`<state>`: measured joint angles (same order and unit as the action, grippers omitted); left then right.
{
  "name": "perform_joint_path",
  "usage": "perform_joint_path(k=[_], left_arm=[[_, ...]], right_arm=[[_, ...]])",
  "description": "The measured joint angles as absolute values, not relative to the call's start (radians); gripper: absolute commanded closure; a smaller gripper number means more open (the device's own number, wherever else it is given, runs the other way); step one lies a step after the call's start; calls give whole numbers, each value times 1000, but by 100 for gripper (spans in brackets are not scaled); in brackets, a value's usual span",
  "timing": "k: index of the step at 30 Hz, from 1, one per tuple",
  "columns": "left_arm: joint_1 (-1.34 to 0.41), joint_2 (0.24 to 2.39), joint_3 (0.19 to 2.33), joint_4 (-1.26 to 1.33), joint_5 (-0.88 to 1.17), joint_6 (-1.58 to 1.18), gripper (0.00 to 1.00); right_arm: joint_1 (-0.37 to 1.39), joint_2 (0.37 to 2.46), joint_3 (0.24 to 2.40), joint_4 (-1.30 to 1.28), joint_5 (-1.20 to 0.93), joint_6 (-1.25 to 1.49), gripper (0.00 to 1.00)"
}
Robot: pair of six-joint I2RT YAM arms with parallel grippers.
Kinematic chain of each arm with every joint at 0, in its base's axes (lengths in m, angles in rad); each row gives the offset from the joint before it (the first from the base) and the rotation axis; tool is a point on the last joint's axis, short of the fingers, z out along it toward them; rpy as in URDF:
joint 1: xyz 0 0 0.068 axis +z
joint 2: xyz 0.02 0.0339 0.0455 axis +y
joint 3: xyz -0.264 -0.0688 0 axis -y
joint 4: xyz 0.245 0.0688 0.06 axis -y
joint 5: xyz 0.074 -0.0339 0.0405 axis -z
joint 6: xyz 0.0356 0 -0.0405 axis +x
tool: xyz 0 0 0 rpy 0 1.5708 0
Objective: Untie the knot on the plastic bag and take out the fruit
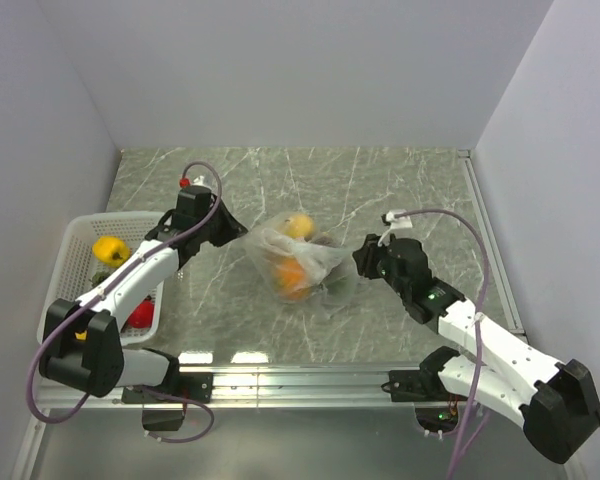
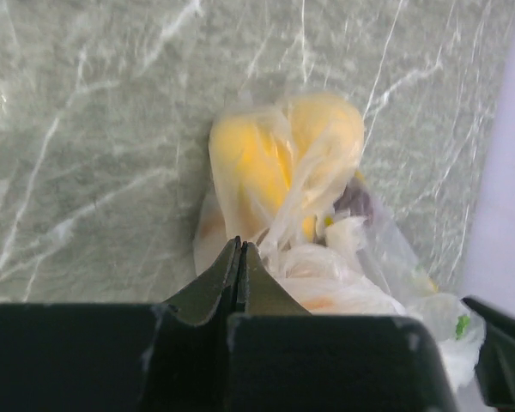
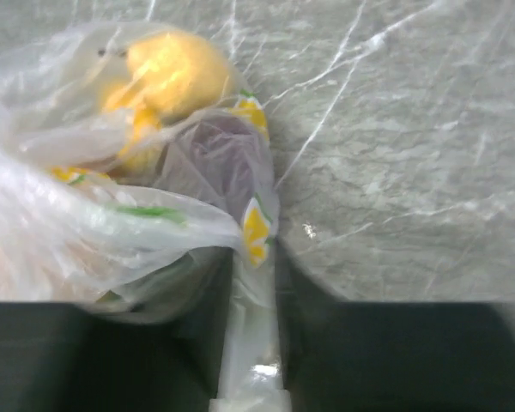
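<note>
The clear plastic bag (image 1: 315, 262) lies mid-table with fruit inside: a large yellow fruit (image 1: 299, 224) and an orange one (image 1: 292, 280). My left gripper (image 1: 238, 228) is at the bag's left corner. In the left wrist view its jaws (image 2: 238, 245) are pressed together against the film (image 2: 326, 283), which looks pinched at the tips, with the yellow fruit (image 2: 266, 163) beyond. My right gripper (image 1: 360, 258) is at the bag's right side. Its fingers (image 3: 255, 257) stand slightly apart with a strip of bag (image 3: 112, 223) lying between them. Purple grapes (image 3: 210, 150) show through. I cannot pick out the knot.
A white basket (image 1: 75, 250) stands at the left edge holding a yellow fruit (image 1: 110, 250) and a red one (image 1: 142, 315). A small red part is fixed to the left gripper. Walls close the table on three sides, and a metal rail (image 1: 300, 378) runs along the near edge.
</note>
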<state>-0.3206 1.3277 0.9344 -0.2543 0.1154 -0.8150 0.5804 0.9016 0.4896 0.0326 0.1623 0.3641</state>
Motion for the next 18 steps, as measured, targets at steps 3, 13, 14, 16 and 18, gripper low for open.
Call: perform_joint_path(k=[3, 13, 14, 16, 18], left_arm=[[-337, 1303, 884, -230, 134, -815, 100], [-476, 1198, 849, -207, 85, -812, 99], [-478, 1195, 849, -207, 78, -809, 99], [-480, 1192, 849, -207, 64, -804, 99], [-483, 1192, 849, -209, 51, -797, 100]], right_arm=[[609, 916, 580, -53, 141, 316, 37], [846, 1090, 1018, -252, 32, 94, 32], [860, 1116, 1032, -266, 25, 76, 32], [875, 1166, 1040, -294, 20, 45, 34], [881, 1230, 1040, -328, 27, 18, 35]])
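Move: The bag's bunched knot lies some 9 cm left of the right hand, level fore and aft and about 6 cm lower. From that hand the purple fruit is roughly 7 cm left and 4 ahead, the yellow fruit 13 left and 7 ahead, the orange 15 left and 3 back, all about 10 cm below. From the left hand, which already pinches the bag's left end, the knot is some 15 cm right, 5 back and 7 lower. Right hand opens, arcs up, 12 cm left, down over the knot; still-pinching left hand eases 5 cm back-right. ##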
